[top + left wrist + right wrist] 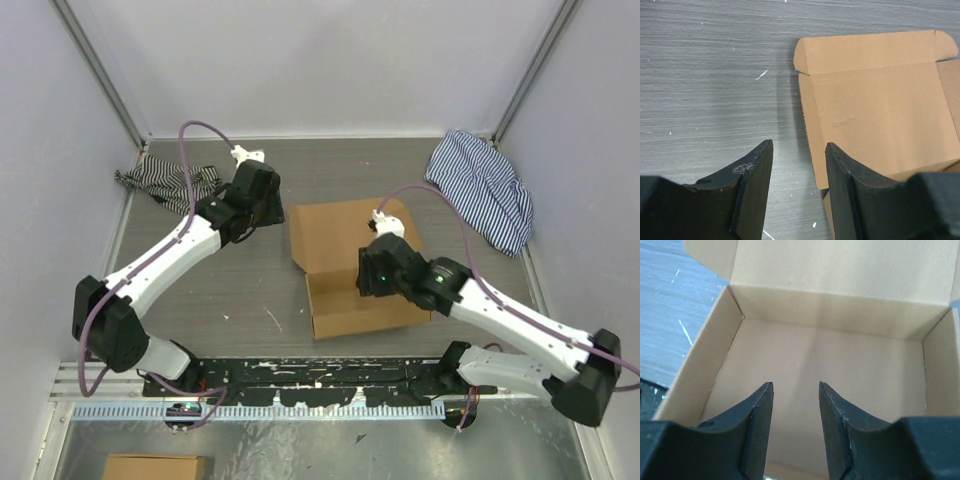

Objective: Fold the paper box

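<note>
The paper box [345,262] is brown cardboard in the middle of the table. Its walls stand up around a shallow tray and its lid lies open toward the back. My right gripper [368,278] hovers over the tray, open and empty. In the right wrist view its fingers [796,387] point into the box's inside [840,360], with nothing between them. My left gripper [268,208] is open and empty just left of the lid. In the left wrist view it [799,150] is over bare table, with the lid [880,110] to its right.
A striped cloth [165,182] lies at the back left behind the left arm. A second striped cloth [485,190] lies at the back right. Side walls close the table in. Another piece of cardboard [155,466] lies below the near edge.
</note>
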You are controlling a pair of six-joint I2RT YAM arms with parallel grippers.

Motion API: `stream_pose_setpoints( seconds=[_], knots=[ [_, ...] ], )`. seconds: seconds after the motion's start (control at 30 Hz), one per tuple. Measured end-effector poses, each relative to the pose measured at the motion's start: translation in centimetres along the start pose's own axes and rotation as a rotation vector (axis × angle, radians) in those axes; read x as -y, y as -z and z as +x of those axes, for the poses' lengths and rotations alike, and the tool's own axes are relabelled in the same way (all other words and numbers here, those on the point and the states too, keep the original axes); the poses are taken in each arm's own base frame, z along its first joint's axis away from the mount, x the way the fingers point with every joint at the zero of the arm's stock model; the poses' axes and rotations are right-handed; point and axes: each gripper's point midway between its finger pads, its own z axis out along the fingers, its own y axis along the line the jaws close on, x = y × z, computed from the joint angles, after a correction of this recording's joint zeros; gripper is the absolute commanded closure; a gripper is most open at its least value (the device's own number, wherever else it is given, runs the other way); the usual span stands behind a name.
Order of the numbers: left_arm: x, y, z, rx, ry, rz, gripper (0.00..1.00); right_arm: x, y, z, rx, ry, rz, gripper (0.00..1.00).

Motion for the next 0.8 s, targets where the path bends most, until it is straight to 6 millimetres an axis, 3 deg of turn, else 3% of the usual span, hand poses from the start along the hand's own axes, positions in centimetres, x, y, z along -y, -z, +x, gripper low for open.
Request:
stream_pose_setpoints(
  seconds=[0.1, 0.23, 0.33, 0.43, 0.57, 0.67, 0.8],
  knots=[
    [0.1, 1.3, -0.2, 0.019, 0.003, 0.023, 0.47, 0.7, 2.4, 1.3, 0.026, -0.050, -0.027, 0.48],
    [0.1, 2.6, 0.8, 0.016, -0.001, 0.050, 0.45, 2.3, 5.4, 0.5, 0.137, -0.141, -0.029, 0.11],
    [0.2, 2.8, 1.8, -0.011, -0.001, 0.070, 0.44, 3.7, 6.2, -0.8, 0.187, -0.166, 0.050, 0.00],
    [0.3, 2.5, 2.8, -0.052, -0.009, 0.071, 0.44, 4.9, 5.1, -2.5, 0.157, -0.142, 0.207, 0.00],
    [0.0, 1.3, 4.7, -0.128, -0.032, 0.045, 0.43, 7.8, 0.7, -6.0, 0.074, -0.160, 0.399, 0.00],
    [-0.1, 0.6, 5.5, -0.169, -0.048, 0.025, 0.43, 12.6, -1.5, -7.0, 0.004, -0.232, 0.489, 0.00],
    [0.1, 0.4, 6.3, -0.201, -0.060, 0.024, 0.42, 18.2, -1.5, -8.9, -0.006, -0.355, 0.507, 0.03]
  ],
)
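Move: The open lid's right edge is what the right hand goes for: about 17 cm ahead, 12 cm to its right and 12 cm below. The box tray lies practically straight beneath that hand, some 12 cm down, and the striped cloth is roughly 27 cm ahead and 29 cm to the right. For the left hand, the lid's left edge is about 4 cm ahead, 5 cm to its right and 14 cm lower. Towards the open lid's right edge swings the right hand: it first draws back about 3 cm over the tray while rising, then sweeps forward and right, sinking, to finish some 16 cm right and 12 cm forward, turned about 35 degrees clockwise and opened wide. The left hand, still half open, eases back and, after a slight rise, down beside the lid's left edge, fingers tipping down 10 degrees. ##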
